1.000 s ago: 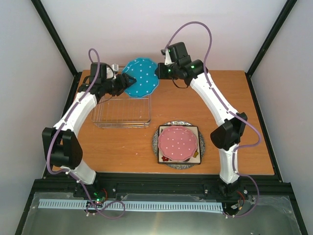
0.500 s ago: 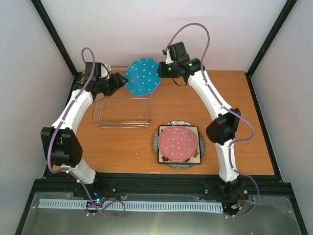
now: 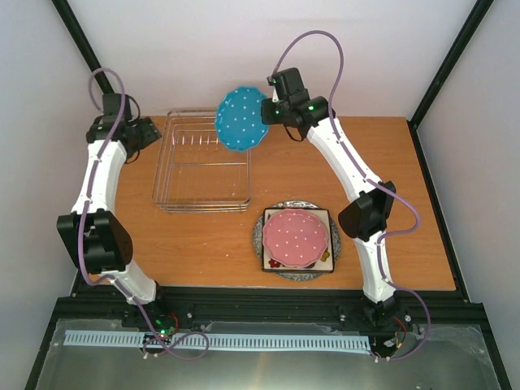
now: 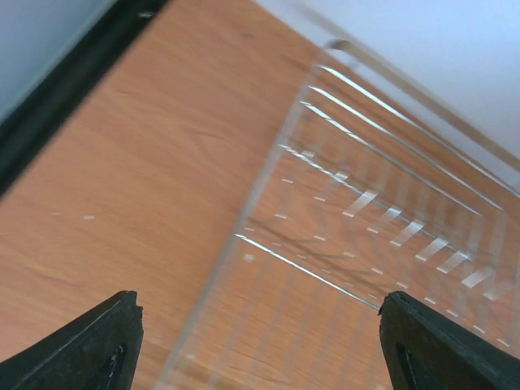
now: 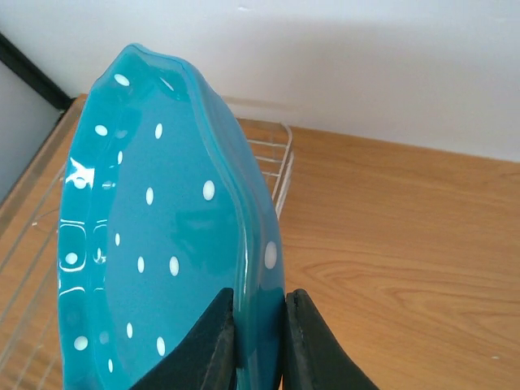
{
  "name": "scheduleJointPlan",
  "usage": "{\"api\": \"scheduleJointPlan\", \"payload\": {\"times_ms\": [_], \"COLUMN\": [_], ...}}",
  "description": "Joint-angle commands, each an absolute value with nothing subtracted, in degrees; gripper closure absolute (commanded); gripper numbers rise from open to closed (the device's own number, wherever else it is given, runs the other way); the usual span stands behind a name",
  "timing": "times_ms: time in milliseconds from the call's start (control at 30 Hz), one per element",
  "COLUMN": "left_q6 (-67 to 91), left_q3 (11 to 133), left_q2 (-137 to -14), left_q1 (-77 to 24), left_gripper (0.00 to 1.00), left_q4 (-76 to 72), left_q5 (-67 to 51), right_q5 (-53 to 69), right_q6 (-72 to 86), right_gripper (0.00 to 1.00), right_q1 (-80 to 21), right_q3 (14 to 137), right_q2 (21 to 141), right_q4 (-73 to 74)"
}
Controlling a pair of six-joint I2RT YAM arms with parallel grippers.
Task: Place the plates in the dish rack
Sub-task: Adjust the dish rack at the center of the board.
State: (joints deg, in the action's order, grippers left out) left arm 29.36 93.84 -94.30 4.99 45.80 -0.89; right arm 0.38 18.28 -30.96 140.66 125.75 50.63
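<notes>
My right gripper [image 3: 268,112] [image 5: 258,337] is shut on the rim of the blue white-dotted scalloped plate [image 3: 241,119] [image 5: 154,244], which hangs tilted on edge in the air above the back right corner of the silver wire dish rack [image 3: 203,166] [image 4: 366,236] [image 5: 272,166]. The rack holds nothing. My left gripper [image 3: 145,130] [image 4: 260,341] is open and holds nothing, at the rack's back left corner over bare wood. A pink white-dotted plate [image 3: 296,237] tops a stack with a square cream plate [image 3: 325,258] and a round grey speckled plate [image 3: 258,236] beneath.
The stack of plates sits right of the rack, toward the table's front. Black frame posts [image 3: 89,57] stand at the back corners, and a black rail [image 4: 57,122] runs along the table's left edge close to my left gripper.
My left gripper has let go of the blue plate, opened wider and swung left off the rack. The right gripper has tipped the plate more upright and shifted it slightly right.
</notes>
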Motion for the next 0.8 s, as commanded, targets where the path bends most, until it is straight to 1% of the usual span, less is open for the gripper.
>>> {"api": "scheduleJointPlan", "payload": {"times_ms": [0, 133, 267, 467, 567, 600, 667, 700, 767], "left_q6": [26.1, 26.4, 26.6, 26.1, 26.3, 26.3, 26.4, 26.3, 25.9], "left_q3": [93.8, 90.9, 85.7, 82.4, 81.4, 80.7, 79.6, 79.1, 78.7], "left_q2": [-97.0, -98.2, -98.3, -99.5, -100.2, -100.1, -100.0, -100.2, -100.7], "left_q1": [9.5, 11.2, 12.5, 12.8, 12.8, 12.8, 12.7, 12.8, 12.8], "left_gripper": [0.19, 0.2, 0.19, 0.2, 0.27, 0.3, 0.41, 0.43, 0.44], "left_q4": [49.4, 47.2, 41.9, 36.3, 35.4, 35.0, 34.3, 34.1, 33.9], "left_q5": [4.6, 3.3, -0.4, -4.9, -7.3, -7.9, -8.6, -8.5, -9.0], "right_q5": [-9.2, -12.8, -13.6, -14.0, -14.2, -14.2, -14.0, -13.8, -13.6], "right_q6": [15.1, 14.3, 14.0, 13.6, 13.5, 13.6, 13.7, 13.9, 13.9], "right_gripper": [0.97, 0.97, 0.97, 0.97, 0.97, 0.97, 0.97, 0.97, 0.97], "right_q1": [-32.8, -34.0, -34.4, -34.5, -34.4, -34.4, -34.4, -34.3, -34.3], "right_q3": [144.7, 145.4, 145.7, 145.7, 145.6, 145.6, 145.1, 144.8, 144.3], "right_q2": [124.6, 125.3, 125.5, 125.0, 125.0, 125.0, 125.0, 124.7, 124.6], "right_q4": [41.8, 41.3, 40.1, 40.1, 40.5, 40.9, 41.1, 41.0, 40.8]}}
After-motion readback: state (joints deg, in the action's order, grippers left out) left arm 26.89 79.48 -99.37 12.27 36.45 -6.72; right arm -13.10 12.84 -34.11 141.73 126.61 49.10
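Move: The dish rack's left rail has its middle about 4 cm ahead of the left hand, 4 cm to its left and some 15 cm below. The rack's centre is about 4 cm ahead, 11 cm to the right and 17 cm below. The blue plate, held by the right hand, hangs some 27 cm to the right and 7 cm ahead, at about this hand's height. From the right hand that rail lies about 39 cm left, 2 cm back and 20 cm below. The left hand swings some 5 cm left, then sinks about 11 cm towards the rack's left rail, fingers closing partway. ##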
